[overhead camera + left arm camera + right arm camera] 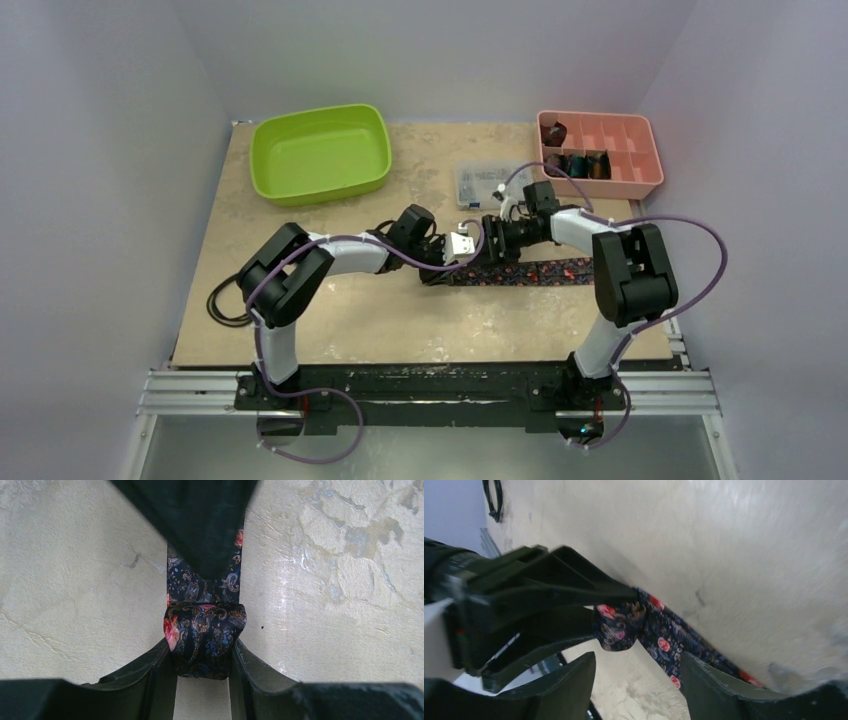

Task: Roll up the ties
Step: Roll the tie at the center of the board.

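Observation:
A dark floral tie [540, 272] lies flat along the table's middle, and its left end is wound into a small roll [205, 637]. My left gripper [203, 655] is shut on that roll, one finger on each side. The roll [619, 625] also shows in the right wrist view, pinched by the left fingers [549, 582], with the flat tie [669, 647] trailing away from it. My right gripper [636, 677] stands open just short of the roll, with nothing between its fingers. In the top view both grippers, left [455, 250] and right [492, 245], meet over the tie's left end.
A green bin [320, 152] sits at the back left. A pink compartment tray [640, 165] at the back right holds several rolled ties [572, 162]. A clear plastic box [480, 182] lies behind the grippers. A black cable [225, 305] loops at the table's left edge.

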Action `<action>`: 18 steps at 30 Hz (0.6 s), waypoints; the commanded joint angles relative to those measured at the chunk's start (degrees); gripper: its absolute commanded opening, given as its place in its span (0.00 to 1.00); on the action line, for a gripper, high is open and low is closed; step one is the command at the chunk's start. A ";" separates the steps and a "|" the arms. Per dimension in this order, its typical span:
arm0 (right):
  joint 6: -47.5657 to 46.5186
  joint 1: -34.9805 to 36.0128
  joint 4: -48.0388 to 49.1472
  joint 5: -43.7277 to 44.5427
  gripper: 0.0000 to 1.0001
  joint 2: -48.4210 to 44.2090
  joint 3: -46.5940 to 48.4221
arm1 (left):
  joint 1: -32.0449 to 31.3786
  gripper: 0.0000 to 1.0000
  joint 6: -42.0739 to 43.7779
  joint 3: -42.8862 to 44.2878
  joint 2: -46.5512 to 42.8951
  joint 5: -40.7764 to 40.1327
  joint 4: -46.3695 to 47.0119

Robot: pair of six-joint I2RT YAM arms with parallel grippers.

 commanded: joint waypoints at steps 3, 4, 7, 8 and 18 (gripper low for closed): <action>13.47 0.66 13.82 -8.69 0.53 -2.62 -6.18 | 0.38 0.16 0.82 -2.68 2.32 -5.82 -7.05; 14.44 1.08 14.70 -8.97 0.50 -1.87 -6.34 | 0.34 0.16 0.77 -2.69 2.30 -5.86 -7.05; 15.83 2.49 15.78 -9.79 0.45 -0.14 -6.28 | 0.21 0.16 0.83 -2.53 2.39 -5.94 -7.31; 15.95 3.15 15.88 -9.23 0.45 0.06 -6.23 | 0.21 0.16 0.77 -2.59 2.41 -5.96 -7.31; 16.07 6.23 17.57 -4.11 0.40 4.10 -4.96 | 0.12 0.17 0.77 -2.56 2.35 -6.13 -7.42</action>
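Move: The rolled part of the tie sits in the left fingers, about 1 cm to the right of that hand's point. From the right hand the roll lies some 8 cm left, 3 cm back and 5 cm below. The clear box stands about 18 cm ahead of the right hand and 2 cm to its right, 5 cm lower; the pink tray is some 25 cm ahead, 26 cm to the right and 4 cm lower. The left hand stays still and keeps the tie roll between its fingers, while the right hand swings in over the flat strip of tie, first back by about 2.5 cm and a little down, then left by about 5 cm towards the roll. On the way the right wrist tilts by some 10 degrees and its fingers narrow from well open to a bit under half open, coming close above the roll beside the left fingers; whether they touch it can't be seen. ##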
